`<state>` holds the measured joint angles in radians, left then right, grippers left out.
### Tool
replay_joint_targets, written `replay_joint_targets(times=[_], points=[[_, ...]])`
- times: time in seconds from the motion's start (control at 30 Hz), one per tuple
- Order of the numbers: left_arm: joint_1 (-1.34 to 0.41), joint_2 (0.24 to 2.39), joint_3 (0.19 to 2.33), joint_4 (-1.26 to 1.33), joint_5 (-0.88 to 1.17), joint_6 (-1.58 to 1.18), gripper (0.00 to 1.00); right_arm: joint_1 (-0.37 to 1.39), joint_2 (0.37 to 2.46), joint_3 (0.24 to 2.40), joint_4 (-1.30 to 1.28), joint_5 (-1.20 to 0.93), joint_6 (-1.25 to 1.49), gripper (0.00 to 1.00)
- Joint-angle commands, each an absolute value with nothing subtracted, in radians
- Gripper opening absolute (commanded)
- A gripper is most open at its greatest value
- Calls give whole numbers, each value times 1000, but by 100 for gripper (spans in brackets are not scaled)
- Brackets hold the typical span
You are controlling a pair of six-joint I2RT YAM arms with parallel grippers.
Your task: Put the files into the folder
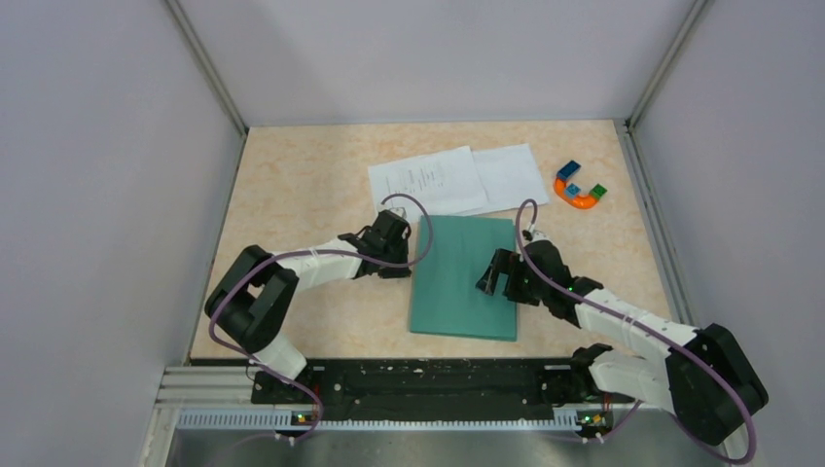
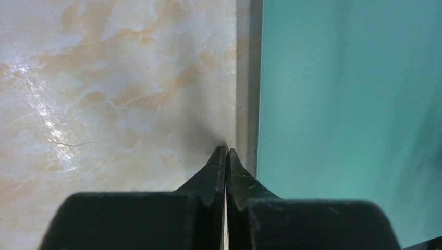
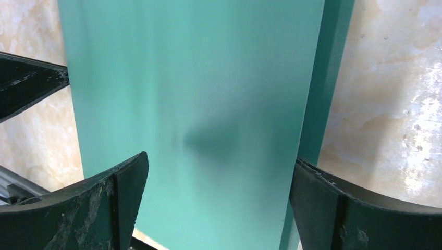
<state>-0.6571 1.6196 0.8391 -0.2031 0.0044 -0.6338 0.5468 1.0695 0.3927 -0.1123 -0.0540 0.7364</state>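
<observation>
The teal folder (image 1: 465, 277) lies flat and closed in the middle of the table. The two files lie just beyond its far edge: a sheet with printed text (image 1: 426, 180) overlapping a nearly blank sheet (image 1: 513, 175). My left gripper (image 1: 411, 261) is shut with nothing in it. Its tips (image 2: 225, 150) rest on the table right beside the folder's left edge (image 2: 271, 104). My right gripper (image 1: 494, 277) hovers open over the folder's right half. The cover (image 3: 198, 104) fills the space between its fingers (image 3: 125, 182), and a darker teal strip (image 3: 333, 78) shows along one edge.
A multicoloured horseshoe toy (image 1: 579, 187) sits at the back right, next to the blank sheet. Grey walls enclose the marbled tabletop (image 1: 311, 185) on three sides. The black rail (image 1: 428, 384) with the arm bases runs along the near edge.
</observation>
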Motion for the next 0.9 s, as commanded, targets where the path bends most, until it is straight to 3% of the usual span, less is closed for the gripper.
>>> replay_joint_targets(times=[0.0, 0.2, 0.43, 0.6, 0.8, 0.87], points=[[-661, 1660, 818, -249, -16, -629, 0, 539, 1084, 384, -52, -88, 754, 99], [-662, 1670, 817, -241, -6, -629, 0, 539, 1085, 408, -9, -139, 797, 94], [-662, 1659, 816, -243, -6, -628, 0, 537, 1019, 448, -9, -158, 852, 79], [-663, 1651, 804, -232, 19, -635, 0, 534, 945, 489, -8, -165, 894, 52], [-663, 1607, 803, -235, 43, -642, 0, 533, 931, 572, -38, -166, 900, 2], [-663, 1575, 816, -258, 39, -643, 0, 533, 944, 609, -61, -169, 890, 0]])
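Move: The cover's free right edge is level with the right hand, about 3 cm to its right and 1 cm below the open fingers; the other sheet lies some 33 cm ahead of it, about 1 cm right, and the printed sheet 32 cm ahead, 18 cm left. The shut left fingers stand beside the folder's left edge, 1 cm to their right and level; from them the cover's right edge is about 24 cm right and 7 cm back. Slide the right gripper about 1 cm left first, its right finger at the folder cover's free edge, then raise it some 10 cm while easing left and forward and shutting the fingers from wide open to pinch the cover's edge. Let the hand roll about 15 degrees, left side up, and its fingertips swing slightly up. Keep the closed left fingers still beside the folder's left edge. ##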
